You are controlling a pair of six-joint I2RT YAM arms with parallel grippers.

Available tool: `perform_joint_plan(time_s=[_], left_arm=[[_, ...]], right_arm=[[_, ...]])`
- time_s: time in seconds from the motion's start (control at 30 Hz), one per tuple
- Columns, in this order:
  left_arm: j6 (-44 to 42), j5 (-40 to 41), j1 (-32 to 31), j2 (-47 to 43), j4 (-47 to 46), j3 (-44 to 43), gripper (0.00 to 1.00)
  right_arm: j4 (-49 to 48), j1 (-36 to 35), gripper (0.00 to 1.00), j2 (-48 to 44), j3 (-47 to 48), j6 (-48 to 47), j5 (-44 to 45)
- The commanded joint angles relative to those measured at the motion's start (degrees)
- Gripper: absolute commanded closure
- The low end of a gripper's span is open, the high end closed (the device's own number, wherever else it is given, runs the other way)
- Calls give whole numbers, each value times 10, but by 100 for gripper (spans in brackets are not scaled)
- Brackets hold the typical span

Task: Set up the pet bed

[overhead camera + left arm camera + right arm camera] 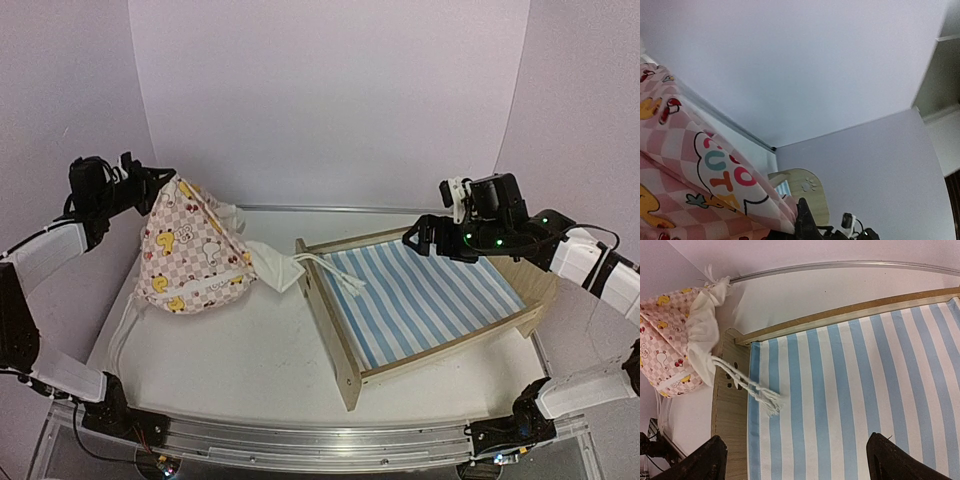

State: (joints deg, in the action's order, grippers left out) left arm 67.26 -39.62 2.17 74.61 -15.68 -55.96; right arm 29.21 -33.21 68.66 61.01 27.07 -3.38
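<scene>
The pet bed (420, 300), a light plywood frame with a blue-and-white striped base, lies on the table's right half. Its paw-print headboard (330, 330) is at the right end. My left gripper (165, 185) is shut on the top of a pink checkered duck-print cover (190, 250) and holds it up off the table at the left. The cover's white ruffle and cords (330, 270) trail over the footboard onto the stripes. My right gripper (425, 238) hovers open above the bed's far side. In the right wrist view the fingertips (705, 462) stand wide apart over the striped base (855, 390), with the cords (747, 385) ahead.
White walls close in the back and both sides. A metal strip (330, 208) runs along the table's far edge and a rail (300, 440) along the near edge. The left wrist view shows the cover (690, 175) and the headboard (805, 187) beyond it.
</scene>
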Motion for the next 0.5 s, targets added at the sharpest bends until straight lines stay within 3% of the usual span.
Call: perform_joint_plan(time_s=[0.0,0.23,0.37,0.47], left_arm=[[-31,-127,-12,-27,-124,-127,100],[-119,-271,-98,-11,-124,-173,100],[-158,-317,-159,-19,-123,-179,100],[-164,-339,-213,3,-123,-211,100]], right_arm=[[-30,-3,2,4,22,2,-9],[-41,-3,2,9,43,-46,-63],[-49,-3,2,31,95,-73,-155],[-58,-3,2,42,126,-67,-170]])
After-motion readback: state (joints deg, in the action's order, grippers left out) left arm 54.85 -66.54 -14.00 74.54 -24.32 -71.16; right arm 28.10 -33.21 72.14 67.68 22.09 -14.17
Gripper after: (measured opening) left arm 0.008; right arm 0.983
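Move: The left hand already pinches the quilt's top corner; the bed's striped mattress lies about 54 cm to its right, 12 cm back and 27 cm lower, with the near wooden footboard 32 cm right, 22 cm back and 25 cm lower. From the empty right hand the hanging quilt is some 44 cm left, 4 cm ahead and 9 cm lower, and the mattress middle 5 cm right, 2 cm back and 17 cm below. Keeping its shut grip on the corner, the left hand hoists the quilt quickly, first mostly up and then back and to the right towards the bed, some 13 cm each way, while the fingers tip upward about 35 degrees and swing clockwise about 40 to point across at the bed. The right hand stays open and nearly still over the mattress, then late on starts up and left towards the quilt, some 4 cm each way, turning slightly counter-clockwise. ##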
